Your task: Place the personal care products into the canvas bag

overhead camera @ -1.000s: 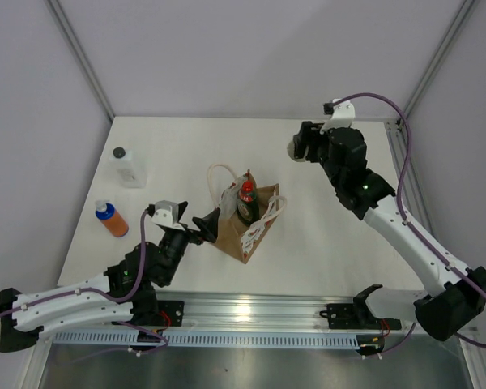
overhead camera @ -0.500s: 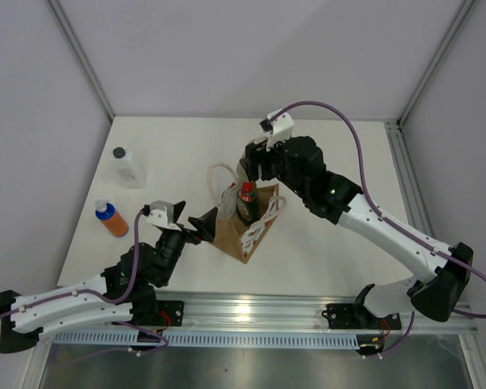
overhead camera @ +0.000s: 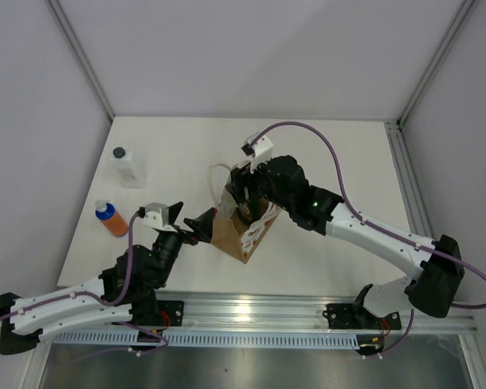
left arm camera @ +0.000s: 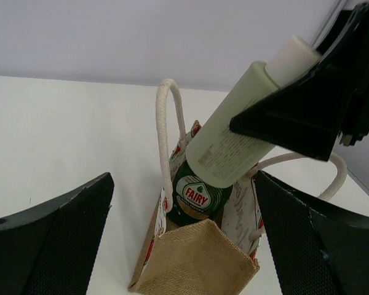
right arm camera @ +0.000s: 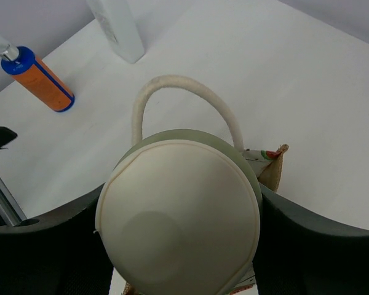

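Note:
The brown canvas bag [overhead camera: 245,235] stands mid-table with cream rope handles. The dark bottle [left arm camera: 200,195] with a Fairy label stands inside it. My right gripper [overhead camera: 241,193] is shut on the olive-green bottle [left arm camera: 234,138] with the cream cap [right arm camera: 178,215], holding it tilted with its base in the bag's mouth, over the dark bottle. My left gripper [overhead camera: 202,223] is open at the bag's left end, with the bag [left arm camera: 197,258] showing between its spread jaws. The clear bottle with a black cap [overhead camera: 130,166] and the orange bottle with a blue cap [overhead camera: 111,219] stand at the table's left.
One rope handle [right arm camera: 172,83] arches up just behind the held bottle. The clear bottle [right arm camera: 120,27] and orange bottle [right arm camera: 40,80] stand to the left of the bag. The table's left edge runs near the orange bottle. An aluminium rail [overhead camera: 251,312] runs along the near edge.
My right arm swung from the back right to over the bag with the olive-green bottle and lowered it to the bag's mouth. My left arm barely moved.

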Motion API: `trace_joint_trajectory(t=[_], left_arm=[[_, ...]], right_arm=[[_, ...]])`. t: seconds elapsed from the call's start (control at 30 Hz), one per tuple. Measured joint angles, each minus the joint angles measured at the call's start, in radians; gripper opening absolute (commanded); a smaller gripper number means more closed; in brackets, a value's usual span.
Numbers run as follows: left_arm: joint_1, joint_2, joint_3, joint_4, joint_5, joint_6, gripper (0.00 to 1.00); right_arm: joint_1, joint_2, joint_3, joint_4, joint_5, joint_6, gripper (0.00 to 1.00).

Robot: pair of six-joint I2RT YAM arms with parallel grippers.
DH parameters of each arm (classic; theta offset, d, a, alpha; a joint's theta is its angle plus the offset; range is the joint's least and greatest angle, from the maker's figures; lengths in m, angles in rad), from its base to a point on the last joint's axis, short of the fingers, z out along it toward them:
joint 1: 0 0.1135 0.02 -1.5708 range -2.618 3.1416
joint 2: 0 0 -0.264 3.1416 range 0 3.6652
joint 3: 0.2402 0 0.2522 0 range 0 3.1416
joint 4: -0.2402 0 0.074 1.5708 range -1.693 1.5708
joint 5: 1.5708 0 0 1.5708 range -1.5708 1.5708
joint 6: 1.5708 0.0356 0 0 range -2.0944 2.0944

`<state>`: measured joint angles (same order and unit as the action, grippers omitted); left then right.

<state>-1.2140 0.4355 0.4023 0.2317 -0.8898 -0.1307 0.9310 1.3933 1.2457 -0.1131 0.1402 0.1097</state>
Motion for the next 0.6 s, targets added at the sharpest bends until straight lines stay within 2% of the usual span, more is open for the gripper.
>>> trace_joint_trajectory(t=[0.17, 0.6], left_arm=[[0.000, -0.020, -0.019, 0.009, -0.002, 0.000, 0.99], [0.000, -0.031, -0.027, 0.019, -0.009, 0.000, 0.99]], right_arm=[[0.009, 0.016, -0.062, 0.010, -0.017, 0.018, 0.00], [0.064, 0.114, -0.084, 0.054, 0.024, 0.013, 0.00]])
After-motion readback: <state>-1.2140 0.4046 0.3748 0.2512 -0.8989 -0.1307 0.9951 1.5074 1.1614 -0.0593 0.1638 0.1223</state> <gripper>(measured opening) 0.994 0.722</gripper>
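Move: The canvas bag stands almost under the right hand, which already holds the light green bottle: its middle is about 3 cm back, 1 cm to the right and 18 cm below. In it the Fairy bottle lies some 1 cm ahead, 3 cm right and 15 cm down, and the bag's upright rope handle about 3 cm ahead, 5 cm left and 6 cm lower. From the idle left hand the bag is roughly 8 cm ahead, 11 cm right and 16 cm below. The light green bottle, leaning with its cap up and still pinched by the right fingers, is lowered about 8 cm into the mouth of the bag, beside the Fairy bottle. The right hand also works some 3 cm to the left, towards the upright rope handle, the wrist tilting slightly, and doesn't open. ##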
